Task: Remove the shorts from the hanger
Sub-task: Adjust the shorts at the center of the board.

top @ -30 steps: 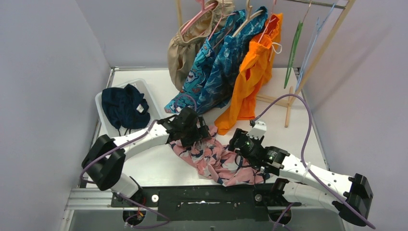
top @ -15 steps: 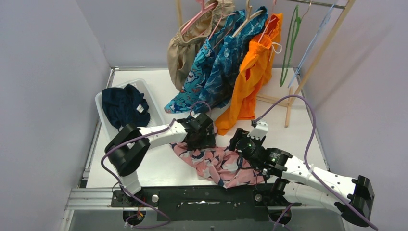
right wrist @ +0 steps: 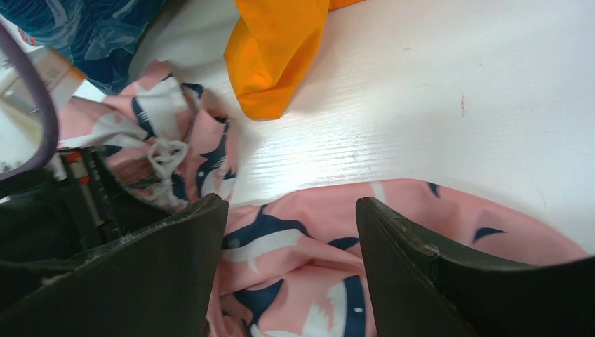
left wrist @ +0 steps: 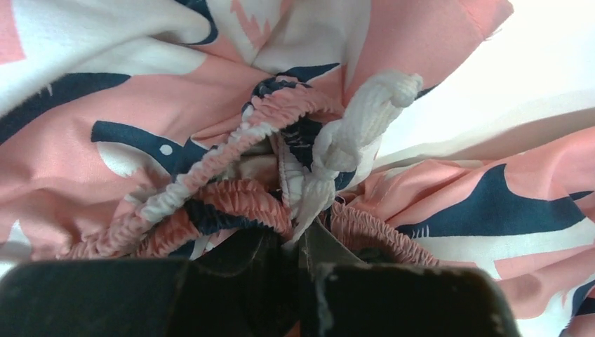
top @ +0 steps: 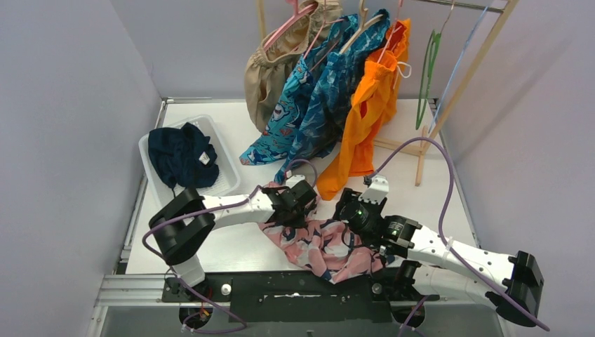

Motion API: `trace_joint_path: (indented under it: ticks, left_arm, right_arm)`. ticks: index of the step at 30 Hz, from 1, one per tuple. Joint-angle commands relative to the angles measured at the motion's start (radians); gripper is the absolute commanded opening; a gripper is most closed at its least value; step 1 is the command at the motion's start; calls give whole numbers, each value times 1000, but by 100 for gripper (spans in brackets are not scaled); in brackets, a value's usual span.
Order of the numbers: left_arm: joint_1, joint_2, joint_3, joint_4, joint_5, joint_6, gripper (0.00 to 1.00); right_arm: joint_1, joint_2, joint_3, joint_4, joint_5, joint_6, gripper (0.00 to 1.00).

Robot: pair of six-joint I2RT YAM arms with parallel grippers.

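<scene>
The pink shark-print shorts (top: 330, 246) lie crumpled on the table, off any hanger. My left gripper (top: 303, 200) is shut on their gathered waistband (left wrist: 231, 200), with the white drawstring (left wrist: 351, 133) pinched between the jaws (left wrist: 302, 242). My right gripper (top: 349, 208) hovers open just above the same pink shorts (right wrist: 421, 232), nothing between its fingers (right wrist: 291, 210). Tan shorts (top: 270, 67), turquoise shorts (top: 291, 105), dark teal shorts (top: 330, 98) and orange shorts (top: 368, 105) hang on hangers from the rack. The hem of the orange pair (right wrist: 273, 63) shows in the right wrist view.
A white bin (top: 226, 168) at the left holds navy shorts (top: 181, 156). An empty green hanger (top: 426, 74) and an empty light blue hanger (top: 459, 60) hang at the rack's right end. The wooden rack leg (top: 470, 74) slants down to the table's right side.
My left gripper moved down onto the waistband and shut on it. The pink shorts have bunched up under my left gripper, and the right arm has barely moved.
</scene>
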Motion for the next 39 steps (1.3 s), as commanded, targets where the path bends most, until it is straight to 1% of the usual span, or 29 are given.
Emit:
trace_joint_path:
  ticks: [1, 6, 8, 9, 10, 12, 15, 16, 18, 20, 21, 23, 25, 27, 28, 29, 32, 33, 36, 37, 39]
  left_arm:
    - [-4, -149, -9, -127, -174, 8, 0]
    - [34, -395, -8, -150, -370, 10, 0]
    - [84, -500, -32, -148, -402, 30, 0]
    - [118, -567, -48, -129, -387, 62, 0]
    - [148, -609, -66, -99, -356, 113, 0]
    - [193, -685, -101, -19, -240, 255, 0]
    - [198, -722, -119, 43, -35, 464, 0]
    - [194, -710, -115, 41, 34, 494, 0]
    - [176, -663, -108, 25, 122, 520, 0]
    - [136, -607, -117, 21, 157, 524, 0]
    - [112, -577, -121, 18, 150, 522, 1]
    - [70, -519, -129, 5, 125, 521, 7]
    - [52, -464, -137, -5, 121, 521, 15]
    - [48, -421, -145, 10, 133, 509, 27]
    - [46, -410, -152, 29, 142, 500, 35]
    - [45, -402, -159, 50, 162, 491, 44]
    - [43, -396, -181, 121, 246, 455, 60]
    - [43, -397, -193, 149, 269, 440, 67]
    - [42, -368, -212, 194, 334, 411, 75]
    - [37, -350, -210, 186, 339, 407, 79]
    - [10, -315, -203, 152, 298, 408, 80]
  right_arm:
    - [13, 14, 57, 17, 77, -10, 69]
    - [25, 8, 60, 45, 79, -36, 69]
    - [28, -3, 52, 81, 72, -58, 69]
    - [30, -11, 47, 96, 70, -66, 69]
    - [32, -18, 41, 108, 72, -69, 69]
    - [35, -30, 30, 127, 78, -70, 69]
    - [37, -41, 23, 136, 97, -63, 69]
    - [39, -43, 23, 132, 105, -56, 69]
    - [39, -43, 25, 122, 121, -42, 69]
    - [40, -40, 28, 112, 133, -30, 69]
    - [39, -39, 30, 106, 138, -26, 69]
    - [40, -36, 37, 91, 143, -18, 69]
    - [42, -34, 43, 74, 152, -4, 69]
    - [45, -34, 44, 49, 166, 27, 69]
    - [45, -35, 44, 36, 173, 40, 69]
    - [45, -36, 43, 28, 177, 48, 69]
    - [44, -40, 43, 11, 182, 63, 70]
    - [45, -43, 43, 6, 183, 68, 70]
    - [44, -45, 37, -3, 183, 84, 71]
    - [43, -45, 37, -4, 181, 90, 71]
    - [43, -45, 36, -11, 179, 98, 71]
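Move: My left hand already grips the pink shorts at the white drawstring and waistband, low over the board; the middle of their crumpled spread lies about 5 cm back and 3 cm to its right, at roughly its own height. The lower tip of the orange shorts hangs some 8 cm ahead and 6 cm right, the blue shorts' tip about 13 cm ahead and 6 cm left, both slightly higher. From my open right hand, the pink shorts' middle is about 6 cm back, 8 cm left and 11 cm below. Keeping its grip, my left hand whips the pink shorts up about 20 cm while swinging left and a little forward, fingertips tipping outward. It then brings them down and back towards me, and to the right, wrist turning some 25 degrees clockwise, and opens wide around the waistband about 6 cm above where it started. My right hand stays open and empty, rising a couple of centimetres. ##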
